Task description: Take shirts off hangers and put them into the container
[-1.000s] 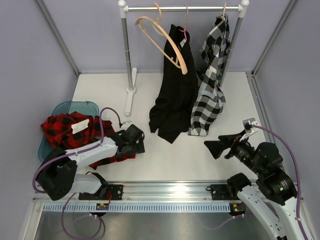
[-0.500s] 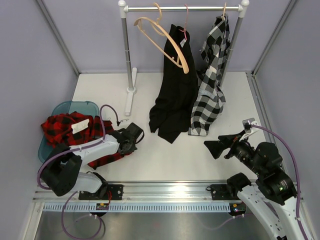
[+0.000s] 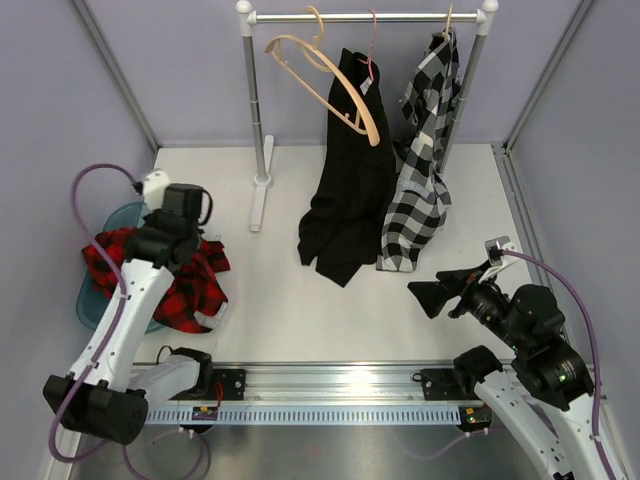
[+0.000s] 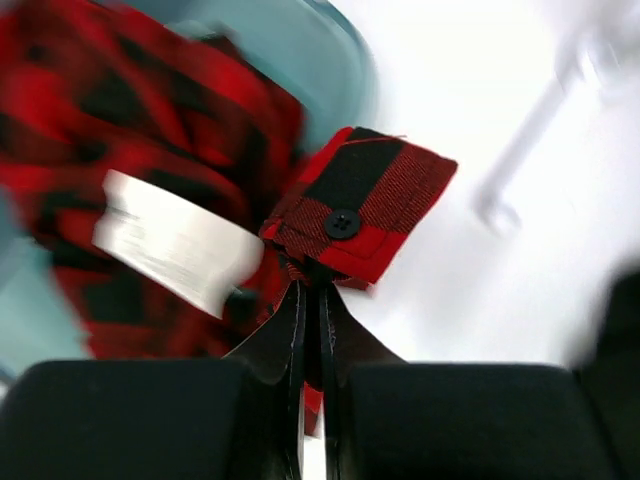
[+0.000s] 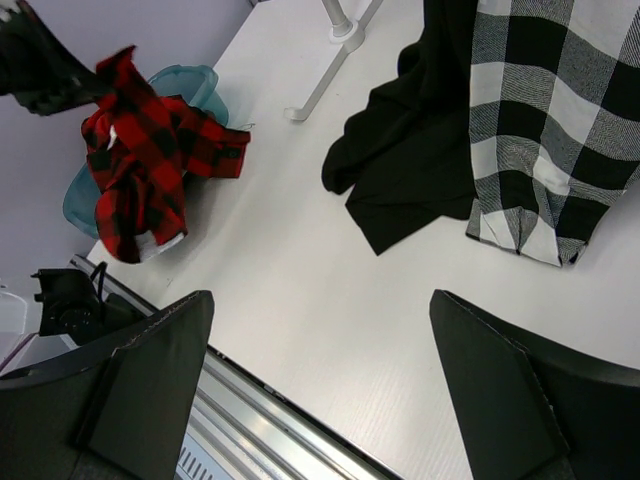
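Observation:
The red-and-black plaid shirt (image 3: 195, 280) lies half in the teal container (image 3: 108, 216) and half over its right rim onto the table. My left gripper (image 3: 166, 246) is raised above it, shut on a buttoned cuff (image 4: 352, 205) of that shirt. The shirt's white label (image 4: 170, 250) shows beside the cuff. The black shirt (image 3: 345, 190) hangs from a pink hanger (image 3: 371, 50). The black-and-white check shirt (image 3: 420, 190) hangs from a wooden hanger (image 3: 447, 25). An empty wooden hanger (image 3: 330, 85) hangs tilted on the rail. My right gripper (image 3: 430, 292) hovers open at the right, holding nothing.
The white-and-steel garment rail (image 3: 365, 16) spans the back, its left post and foot (image 3: 260, 185) standing right of the container. Both hanging shirts drape onto the table. Purple walls enclose the table, and a metal rail (image 3: 330, 375) runs along the near edge.
My left gripper closed on the plaid shirt's cuff on the table, then lifted it up and left over the container. The empty hanger swung slightly. The right arm has not moved.

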Robot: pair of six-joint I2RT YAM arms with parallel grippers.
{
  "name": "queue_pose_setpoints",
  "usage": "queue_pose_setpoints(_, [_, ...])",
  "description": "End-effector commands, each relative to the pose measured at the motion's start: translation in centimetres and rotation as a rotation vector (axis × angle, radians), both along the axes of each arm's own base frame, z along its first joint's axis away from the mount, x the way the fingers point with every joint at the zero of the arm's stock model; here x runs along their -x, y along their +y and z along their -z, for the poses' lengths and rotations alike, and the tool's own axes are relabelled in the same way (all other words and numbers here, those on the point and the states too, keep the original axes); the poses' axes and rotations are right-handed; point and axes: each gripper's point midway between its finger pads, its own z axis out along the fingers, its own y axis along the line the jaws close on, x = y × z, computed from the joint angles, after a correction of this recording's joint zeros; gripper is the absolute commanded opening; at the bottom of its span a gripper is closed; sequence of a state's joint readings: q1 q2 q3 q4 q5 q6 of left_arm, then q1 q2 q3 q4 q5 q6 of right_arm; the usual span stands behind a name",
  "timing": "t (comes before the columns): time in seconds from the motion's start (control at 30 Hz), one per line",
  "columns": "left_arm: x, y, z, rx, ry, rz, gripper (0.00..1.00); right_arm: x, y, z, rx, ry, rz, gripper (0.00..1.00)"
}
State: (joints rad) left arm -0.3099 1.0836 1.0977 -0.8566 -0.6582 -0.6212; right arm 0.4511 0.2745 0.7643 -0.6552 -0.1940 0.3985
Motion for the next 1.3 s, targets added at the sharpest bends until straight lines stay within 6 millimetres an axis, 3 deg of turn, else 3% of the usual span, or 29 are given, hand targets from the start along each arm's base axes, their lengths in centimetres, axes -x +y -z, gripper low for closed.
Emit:
queue_pose_setpoints(0.0, [1.2,6.5,-3.5,-0.159,0.002,-0.125,0.00,0.5,0.0,-1.4,-0.012,-0.059,-0.018,0.99])
queue_pose_setpoints(0.17, [2.8,14.5,-8.5,-0.247,-0.106,-0.381,0.00,0.6,0.2,-1.7,-0.016,-0.070,-0.031,0.99])
queue_pose_setpoints(0.27, [4.0,17.7,-9.0,-0.226,-0.200,-0.559,0.00,0.5,0.2,-1.9,-0.017,-0.082,-0.036,1.00])
queue_pose_setpoints(0.37, [4.7,19.9,-10.5,-0.178,-0.329,-0.672,0.00,0.6,0.5,-1.9,-0.014,-0.086,-0.052,1.00])
queue_pose_setpoints(0.47, [3.6,21.0,-11.3,-0.210,-0.353,-0.688,0.00,0.8,0.8,-2.0,-0.020,-0.094,-0.076,1.00])
queue_pose_setpoints(0.6, [0.4,20.4,-6.7,-0.149,-0.216,-0.568,0.00,0.4,1.1,-1.6,-0.020,-0.090,-0.082,0.99])
queue_pose_setpoints(0.63, [-0.2,20.2,-3.7,-0.126,-0.142,-0.550,0.00,0.4,1.1,-1.6,-0.020,-0.092,-0.082,0.99])
queue_pose_setpoints(0.7, [-1.7,19.3,-0.1,-0.075,-0.078,-0.455,0.00,0.3,1.2,-1.4,-0.020,-0.092,-0.085,0.99])
queue_pose_setpoints(0.73, [-1.8,18.9,3.4,-0.051,0.005,-0.435,0.00,0.4,1.3,-1.4,-0.021,-0.092,-0.091,0.99])
queue_pose_setpoints(0.8, [-2.5,18.4,6.2,-0.014,0.054,-0.398,0.00,0.5,1.4,-1.3,-0.022,-0.092,-0.099,0.99])
queue_pose_setpoints(0.83, [-2.5,18.3,8.8,0.006,0.120,-0.395,0.00,0.6,1.5,-1.3,-0.024,-0.090,-0.105,1.00])
queue_pose_setpoints(0.97, [-2.5,18.0,13.7,0.051,0.268,-0.389,0.08,0.5,1.5,-1.1,-0.019,-0.083,-0.104,1.00])
queue_pose_setpoints(1.03, [-2.5,18.0,14.7,0.053,0.315,-0.384,0.16,0.4,1.4,-1.0,-0.016,-0.081,-0.099,0.99])
queue_pose_setpoints(1.07, [-2.7,18.1,14.4,0.053,0.329,-0.383,0.28,0.4,1.4,-0.9,-0.015,-0.080,-0.099,0.99])
queue_pose_setpoints(1.13, [-3.1,18.1,13.7,0.062,0.331,-0.374,0.40,0.3,1.4,-0.8,-0.011,-0.078,-0.095,1.00])
queue_pose_setpoints(1.17, [-3.3,17.6,12.9,0.082,0.323,-0.355,0.58,0.3,1.4,-0.9,-0.012,-0.081,-0.095,0.99])
queue_pose_setpoints(1.2, [-4.0,17.6,10.2,0.083,0.249,-0.351,0.68,0.2,1.4,-0.7,-0.009,-0.077,-0.096,0.99])
queue_pose_setpoints(1.27, [-3.9,17.1,7.4,0.091,0.191,-0.342,0.80,0.2,1.5,-0.7,-0.010,-0.076,-0.097,0.99])
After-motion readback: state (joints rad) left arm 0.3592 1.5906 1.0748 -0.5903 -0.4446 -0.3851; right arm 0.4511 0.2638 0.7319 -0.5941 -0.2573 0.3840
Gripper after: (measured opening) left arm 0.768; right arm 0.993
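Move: The left hand already grips the red plaid shirt by a buttoned edge. The container lies about 18 cm to its left, 3 cm back and 17 cm below, with much of the shirt already in it. A loose red sleeve lies roughly straight under the hand, some 19 cm down, and the rack's left foot stands about 13 cm right, 16 cm ahead and 21 cm below. From the right hand the container is roughly 68 cm left, 9 cm ahead and 23 cm down. Still pinching the shirt's buttoned edge, the left hand swings it some 20 cm left over the container, rising a little, drawing slightly back and turning counter-clockwise. It then comes a little forward and plunges about 24 cm into the container, tipping steeply down; near the bottom the fingers open wide, let go of the cloth and begin to lift. ##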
